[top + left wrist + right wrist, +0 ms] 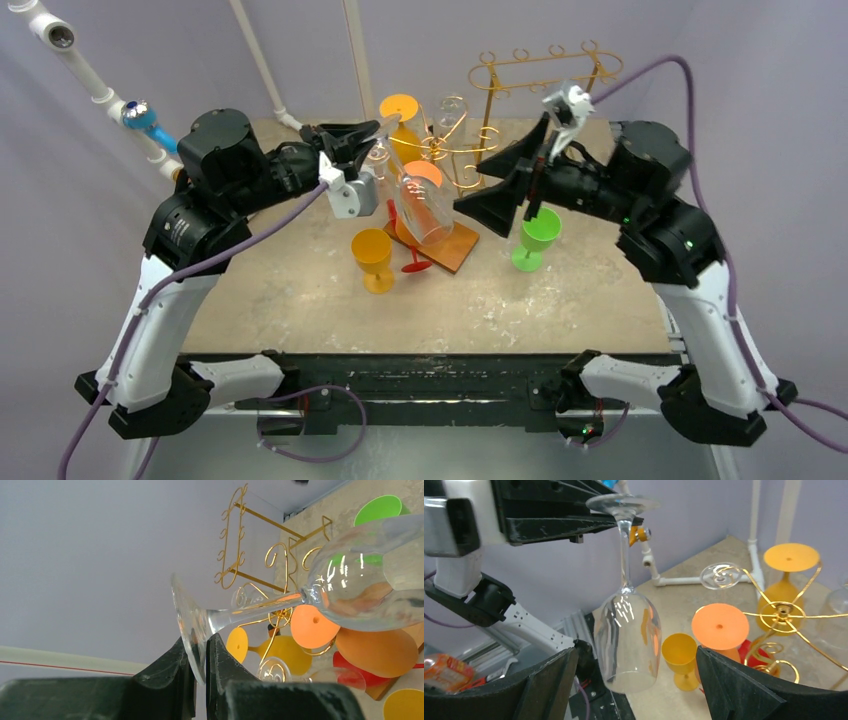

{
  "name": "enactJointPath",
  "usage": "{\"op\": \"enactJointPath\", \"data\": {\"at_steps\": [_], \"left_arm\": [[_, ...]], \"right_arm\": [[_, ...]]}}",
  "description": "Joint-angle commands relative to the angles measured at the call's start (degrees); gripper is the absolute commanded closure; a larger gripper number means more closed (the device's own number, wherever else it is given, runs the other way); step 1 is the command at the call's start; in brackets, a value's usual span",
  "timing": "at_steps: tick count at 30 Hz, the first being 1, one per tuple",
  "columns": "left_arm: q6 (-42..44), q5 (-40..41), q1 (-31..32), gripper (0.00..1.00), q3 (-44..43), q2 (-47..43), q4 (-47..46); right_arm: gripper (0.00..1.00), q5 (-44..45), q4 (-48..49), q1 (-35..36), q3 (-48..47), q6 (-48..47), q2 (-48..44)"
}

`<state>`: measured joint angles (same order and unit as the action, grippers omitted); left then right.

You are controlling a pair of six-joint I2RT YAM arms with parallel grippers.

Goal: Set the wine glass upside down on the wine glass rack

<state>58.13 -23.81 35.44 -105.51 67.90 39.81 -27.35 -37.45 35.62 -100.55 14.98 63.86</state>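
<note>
A clear wine glass (421, 208) hangs bowl down over the table. My left gripper (368, 137) is shut on the edge of its foot (192, 630), which is pinched between the two black fingers (167, 672). In the right wrist view the glass's bowl (629, 640) hangs beyond the fingertips of my open right gripper (639, 680), touching neither finger (734, 685). The gold wire wine glass rack (452, 147) stands just behind the glass. An orange glass (425, 176), a yellow one (400, 108) and a clear one (450, 106) hang upside down on its arms.
A yellow goblet (373, 256) stands upright left of centre and a green goblet (537, 236) stands under the right arm. A red glass (415, 263) lies by a wooden board (455, 245). A tall gold frame rack (545, 70) stands at the back right.
</note>
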Motion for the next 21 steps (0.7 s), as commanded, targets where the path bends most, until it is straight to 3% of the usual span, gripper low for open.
{"op": "enactJointPath", "data": {"at_steps": [1, 21], "left_arm": [[3.93, -5.0, 0.29, 1.0, 0.68, -2.49, -8.16], [6.02, -11.85, 0.36, 1.0, 1.24, -1.24, -15.55]], "right_arm": [[0.01, -8.97, 4.95, 0.27, 0.3, 0.67, 4.14], [0.01, -10.61, 12.91, 6.91, 6.75, 2.07, 8.02]]}}
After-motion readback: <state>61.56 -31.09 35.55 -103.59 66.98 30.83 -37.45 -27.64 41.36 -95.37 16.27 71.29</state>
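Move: The right hand, empty and wide open, goes for the bowl of the upside-down clear wine glass, some 8 cm to its left, about 3 cm ahead and 7 cm below. The hanging orange glass stands about 10 cm beyond that bowl and 1 cm to its right, with the rack's hub about 16 cm beyond the bowl and 4 cm to its right. From the left hand, still pinching the glass's foot, the bowl hangs roughly 12 cm below, 7 cm right and 4 cm back. With its fingers staying wide open, the right hand swings about 7 cm to the left towards the clear bowl and sinks some 3 to 4 cm, first nosing forward a couple of centimetres and then drawing back again, while it turns about 15 degrees counter-clockwise to bring a finger to either side of the bowl. Meanwhile the left hand keeps its pinch on the foot and lifts the glass about 3 cm, easing slightly back and to the right and tilting some 10 degrees. ##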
